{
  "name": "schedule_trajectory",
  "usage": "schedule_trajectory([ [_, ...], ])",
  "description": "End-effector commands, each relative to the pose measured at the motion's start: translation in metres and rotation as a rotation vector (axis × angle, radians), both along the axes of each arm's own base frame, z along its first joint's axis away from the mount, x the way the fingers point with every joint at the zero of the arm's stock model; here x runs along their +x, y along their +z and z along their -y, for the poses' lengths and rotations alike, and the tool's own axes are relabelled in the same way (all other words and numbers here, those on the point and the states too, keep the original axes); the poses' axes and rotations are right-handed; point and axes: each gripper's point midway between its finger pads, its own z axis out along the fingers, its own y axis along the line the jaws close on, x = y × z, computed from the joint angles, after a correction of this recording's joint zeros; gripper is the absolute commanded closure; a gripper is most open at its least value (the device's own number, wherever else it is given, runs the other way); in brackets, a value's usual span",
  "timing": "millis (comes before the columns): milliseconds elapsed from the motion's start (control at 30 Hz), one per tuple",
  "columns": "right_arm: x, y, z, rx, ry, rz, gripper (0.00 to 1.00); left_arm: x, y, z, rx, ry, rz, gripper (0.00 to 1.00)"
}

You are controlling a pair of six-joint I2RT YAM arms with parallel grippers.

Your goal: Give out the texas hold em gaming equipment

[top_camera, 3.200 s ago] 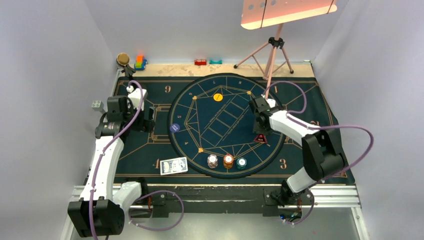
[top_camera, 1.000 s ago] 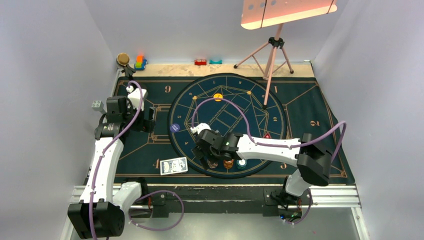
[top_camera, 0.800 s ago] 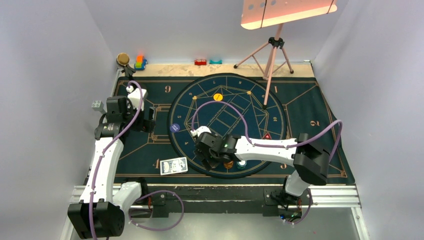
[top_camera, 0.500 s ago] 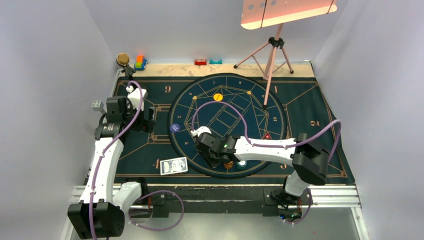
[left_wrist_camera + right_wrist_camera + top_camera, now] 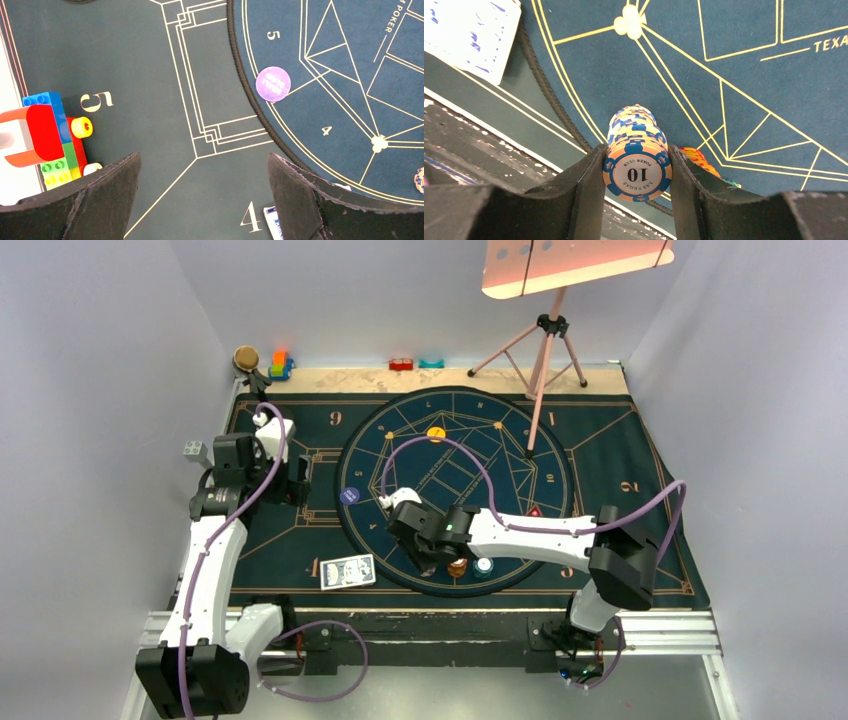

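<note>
In the right wrist view my right gripper [image 5: 636, 150] is shut on a stack of white-and-blue chips [image 5: 638, 165] marked 10, one finger pressed on each side. The stack stands at the round mat's near rim. Just right of it lie an orange chip stack [image 5: 698, 157] and a teal one [image 5: 734, 184]. From above, the right gripper [image 5: 428, 560] hides the white stack, with the orange stack [image 5: 457, 566] and teal stack [image 5: 484, 565] beside it. The card deck [image 5: 347, 570] lies to the left. A red triangular token [image 5: 536, 511] sits at right. My left gripper [image 5: 202, 165] hangs open over bare mat.
A purple chip [image 5: 273, 84] rests on the round mat's left rim and an orange chip [image 5: 436, 434] on its far side. Toy blocks [image 5: 50, 135] stand left of the left gripper. A tripod [image 5: 540, 350] stands at the back right, small blocks [image 5: 401, 364] along the back edge.
My right gripper has settled over the white chip stack and its jaws have closed onto it. The left arm has not moved.
</note>
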Motion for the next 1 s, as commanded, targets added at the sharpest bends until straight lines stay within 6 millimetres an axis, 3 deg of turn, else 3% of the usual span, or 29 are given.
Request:
schedule_trajectory([
  [0,0.012,0.048,-0.016,0.080,0.003,0.082,0.73,0.002,0.005,-0.004,0.016,0.007,0.029,0.00],
  [133,0.018,0.062,-0.025,0.097,0.017,0.105,0.77,0.002,0.006,-0.004,0.015,0.004,0.033,0.00],
  [300,0.044,0.065,-0.052,0.107,0.041,0.145,0.76,0.002,0.007,-0.005,0.015,0.013,0.032,0.00],
  [600,0.114,0.046,-0.121,0.207,0.059,0.137,0.74,0.004,0.004,-0.011,0.009,0.052,0.012,0.00],
  [767,0.130,0.026,-0.150,0.238,0.088,0.128,0.68,0.005,0.001,-0.012,0.010,0.054,0.004,0.00],
  [967,0.141,0.004,-0.163,0.254,0.082,0.098,0.67,0.005,0.000,-0.011,0.007,0.053,0.001,0.00],
])
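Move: The right gripper already pinches the upper chips of the "10" stack, the rest of that stack right beneath. The purple small blind button lies about 18 cm ahead and 18 cm to its left, some 7 cm lower. The card deck is level with the hand, about 18 cm left; the orange stack stands about 7 cm right, the green stack 13 cm right. From the idle left gripper, the button is some 7 cm ahead, 13 cm right and 17 cm below. Keep the right fingers closed on the pinched "10" chips and raise them about 5 cm off the rest of their stack. Then swing them forward and left, roughly 13 cm each way, towards the small blind button, sinking some 7 cm over the second half to stop short of it, near side and to its right, still above the mat. ##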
